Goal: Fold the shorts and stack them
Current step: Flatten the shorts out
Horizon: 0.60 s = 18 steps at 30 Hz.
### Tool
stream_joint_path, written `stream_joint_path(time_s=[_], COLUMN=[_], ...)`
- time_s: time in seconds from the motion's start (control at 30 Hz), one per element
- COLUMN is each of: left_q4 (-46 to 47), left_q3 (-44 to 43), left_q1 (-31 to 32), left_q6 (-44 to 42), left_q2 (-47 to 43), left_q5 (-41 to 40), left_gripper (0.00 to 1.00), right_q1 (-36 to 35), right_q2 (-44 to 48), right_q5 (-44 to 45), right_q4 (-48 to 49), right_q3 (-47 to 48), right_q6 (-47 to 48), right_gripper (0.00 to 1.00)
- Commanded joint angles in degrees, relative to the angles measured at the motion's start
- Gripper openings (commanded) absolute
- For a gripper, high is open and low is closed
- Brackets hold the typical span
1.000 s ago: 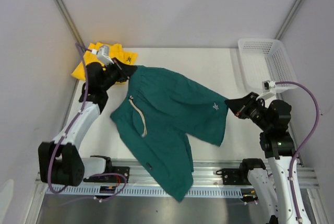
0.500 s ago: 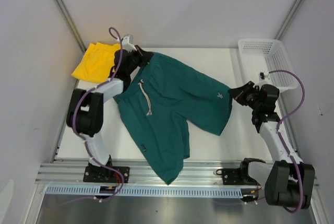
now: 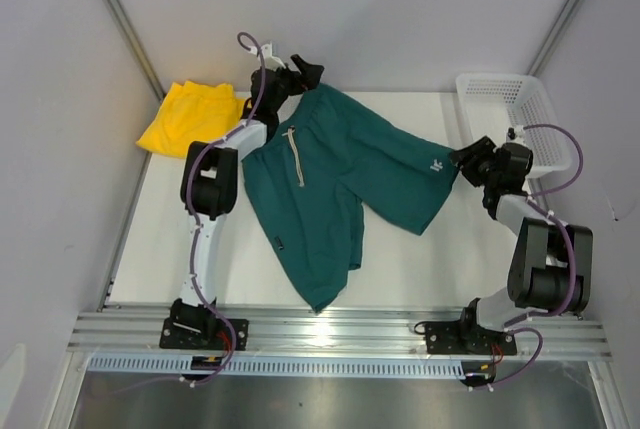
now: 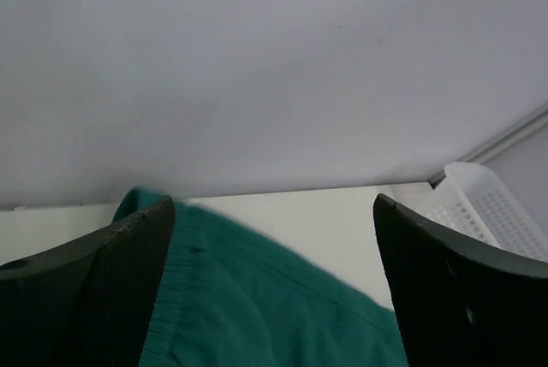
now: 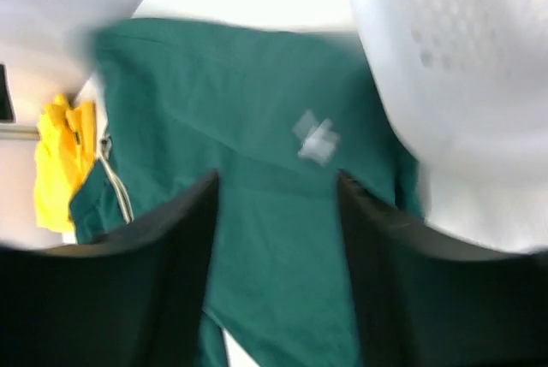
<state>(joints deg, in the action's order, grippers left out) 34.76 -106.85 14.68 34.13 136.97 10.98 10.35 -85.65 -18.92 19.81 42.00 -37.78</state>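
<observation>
The dark teal shorts (image 3: pixel 340 179) lie spread flat on the white table (image 3: pixel 440 259), waistband and drawstring toward the far left, one leg reaching the front edge. The yellow shorts (image 3: pixel 195 117) sit crumpled at the far left corner. My left gripper (image 3: pixel 305 71) hovers just past the waistband's far corner, its fingers wide open over teal fabric (image 4: pixel 257 307) with nothing between them. My right gripper (image 3: pixel 463 161) is at the hem of the right leg. In its wrist view its jaws stand apart, open, with the teal shorts (image 5: pixel 274 239) and their pale logo lying beyond them.
A white mesh basket (image 3: pixel 505 109) stands at the far right corner, close to the right gripper, and shows as the basket (image 4: pixel 488 213) in the left wrist view. Walls enclose the table on three sides. An aluminium rail (image 3: pixel 380 334) runs along the front edge.
Both arms reached farther back, dragging the teal shorts away from the front edge and spreading them. Both grippers, shut on the fabric before, have let go.
</observation>
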Motion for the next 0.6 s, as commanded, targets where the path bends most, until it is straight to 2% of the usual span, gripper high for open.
stream_joint_path(time_s=[0.0, 0.03, 0.17, 0.23, 0.33, 0.43, 0.47, 0.53, 0.57], left_q4=[-4.3, -5.7, -9.4, -10.4, -19.2, -26.9, -28.4, -32.2, -33.3], left_q3=[-9.2, -9.5, -5.3, -0.9, 5.4, 12.4, 17.5, 20.9, 25.8], left_q1=[0.4, 0.4, 0.4, 0.4, 0.4, 0.4, 0.4, 0.4, 0.3], left_q6=[-2.4, -4.1, -8.6, -9.9, -11.7, -12.1, -12.2, -12.1, -12.0], left_q2=[-1.5, -2.6, -10.8, -15.4, -24.4, -33.6, -38.0, -42.2, -46.0], left_q5=[-4.1, -4.4, -6.7, -7.6, -9.5, -13.6, -14.5, -18.0, -19.2], left_gripper=[0.99, 0.99, 0.99, 0.99, 0.99, 0.99, 0.99, 0.99, 0.99], right_q1=[0.2, -0.2, -2.6, -4.1, -8.9, -16.5, -18.4, -23.9, -25.9], right_q2=[-0.3, 0.5, 7.2, 11.5, 16.8, 21.4, 24.5, 27.6, 30.3], right_q5=[3.9, 5.7, 9.7, 9.4, 8.1, 7.5, 7.2, 6.3, 6.0], right_q4=[2.3, -0.1, -4.9, -7.0, -14.1, -18.7, -19.4, -22.3, -22.9], right_q3=[5.9, 6.9, 6.5, 6.0, 5.1, 1.6, 0.3, -3.2, -4.2], right_q6=[1.3, 2.0, 5.2, 6.5, 7.7, 6.8, 6.4, 3.9, 3.2], right_gripper=[0.62, 0.79, 0.87, 0.87, 0.86, 0.85, 0.84, 0.84, 0.82])
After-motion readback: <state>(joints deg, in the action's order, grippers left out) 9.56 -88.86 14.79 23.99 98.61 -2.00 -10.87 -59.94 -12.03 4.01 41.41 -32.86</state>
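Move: The green shorts' middle lies some 23 cm back, 4 cm right and 15 cm below the left hand, and about 26 cm left, 6 cm back and 9 cm below the right. The yellow shorts are roughly 30 cm left, 8 cm back of the left hand. The white basket's middle is about 14 cm right, 8 cm ahead of the right hand. Left hand rises 15 cm, back and left; right opens wider, rises 10 and swings left over the shorts. ##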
